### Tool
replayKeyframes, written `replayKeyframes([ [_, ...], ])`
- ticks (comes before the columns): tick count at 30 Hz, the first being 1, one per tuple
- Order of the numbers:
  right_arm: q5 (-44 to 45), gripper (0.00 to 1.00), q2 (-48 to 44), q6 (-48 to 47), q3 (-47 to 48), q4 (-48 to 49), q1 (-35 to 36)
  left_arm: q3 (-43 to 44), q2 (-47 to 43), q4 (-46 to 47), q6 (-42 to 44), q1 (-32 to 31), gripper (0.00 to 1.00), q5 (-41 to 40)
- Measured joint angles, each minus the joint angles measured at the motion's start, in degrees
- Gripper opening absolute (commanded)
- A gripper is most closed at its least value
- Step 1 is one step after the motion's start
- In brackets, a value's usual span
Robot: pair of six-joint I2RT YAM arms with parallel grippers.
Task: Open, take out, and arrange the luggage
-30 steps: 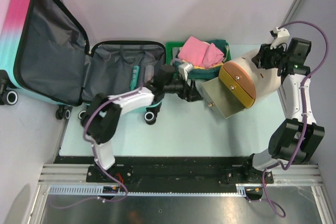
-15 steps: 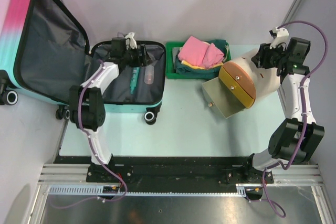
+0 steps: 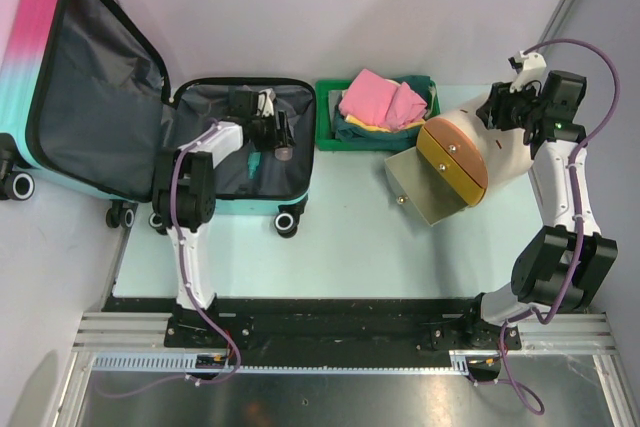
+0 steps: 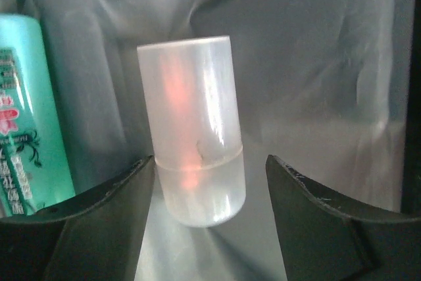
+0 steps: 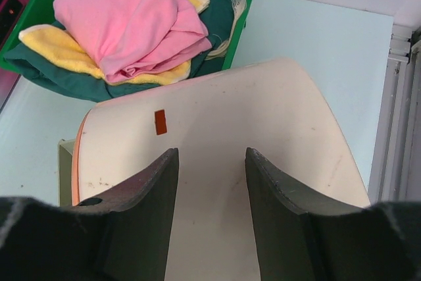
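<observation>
The luggage (image 3: 70, 97) lies open at the far left, its pink-to-teal lid propped up and its grey-lined lower half (image 3: 225, 162) flat on the table. Inside that half my left gripper (image 3: 278, 134) stands open. In the left wrist view a small translucent bottle (image 4: 191, 143) lies on the lining between the jaws of the left gripper (image 4: 210, 176), close to the left finger and apart from the right one. A teal tube (image 4: 29, 116) lies beside it. My right gripper (image 5: 212, 156) hovers open over the white-and-orange chest of drawers, holding nothing.
A green tray (image 3: 324, 122) piled with pink, yellow and green cloths (image 3: 382, 99) stands behind the table's middle. The white-and-orange chest of drawers sits at the right with one drawer pulled open. The suitcase wheels (image 3: 286, 222) jut toward the front.
My left arm has swung from beside the green tray back into the suitcase and now straddles the small bottle. The right arm has stayed put.
</observation>
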Motion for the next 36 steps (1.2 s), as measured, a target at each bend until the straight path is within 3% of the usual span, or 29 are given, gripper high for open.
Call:
replayKeyframes([
  [4,0.13,0.50,0.02,-0.15,0.00,0.00,0.11,2.29,2.49,-0.02,0.02,-0.52,0.59,-0.70],
  [5,0.15,0.50,0.04,-0.17,0.00,0.00,0.11,2.60,2.95,-0.02,0.00,-0.52,0.50,-0.70],
  [11,0.13,0.50,0.15,-0.31,0.00,0.22,0.11,2.54,2.95,-0.13,0.04,-0.66,0.28,0.68],
  [17,0.11,0.50,0.15,-0.57,0.00,0.22,0.11,-1.42,-6.45,-2.25,-0.68,-1.25,0.13,3.69],
  [20,0.09,0.50,0.13,-0.81,0.00,0.17,0.07,-1.57,-12.83,-1.88,-2.47,-3.28,0.10,5.44],
  [25,0.09,0.50,0.11,-0.81,-0.09,0.22,0.07,-1.22,-18.36,1.90,-10.97,-12.24,0.10,9.03],
  [36,-0.92,0.50,-0.46,-1.44,-0.66,0.15,0.00,-1.25,-7.52,15.34,-30.97,-30.64,0.15,10.73],
])
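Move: The clear bottle lies between the left hand's open fingers, its middle about 2 cm ahead and 2 cm below. The turquoise bottle is about 8 cm to the hand's left and 1 cm ahead; the green tray of folded clothes is roughly 26 cm right and 8 cm ahead, and the cabinet's open drawer about 40 cm right and 14 cm back. From the right hand, the clear bottle lies some 50 cm left, 5 cm ahead and 22 cm below. The left hand eases about 1 cm down and forward in the open suitcase, shuts its fingers on the sides of the clear bottle near its closer end, and lifts it some 17 cm above the start. While still rising it swings right over the suitcase rim, about 29 cm right and 16 cm back in all, towards the open drawer, sinking 4 cm at the end, turning some 20 degrees clockwise and rolling about 30 degrees so its left side drops, the grip kept throughout. ##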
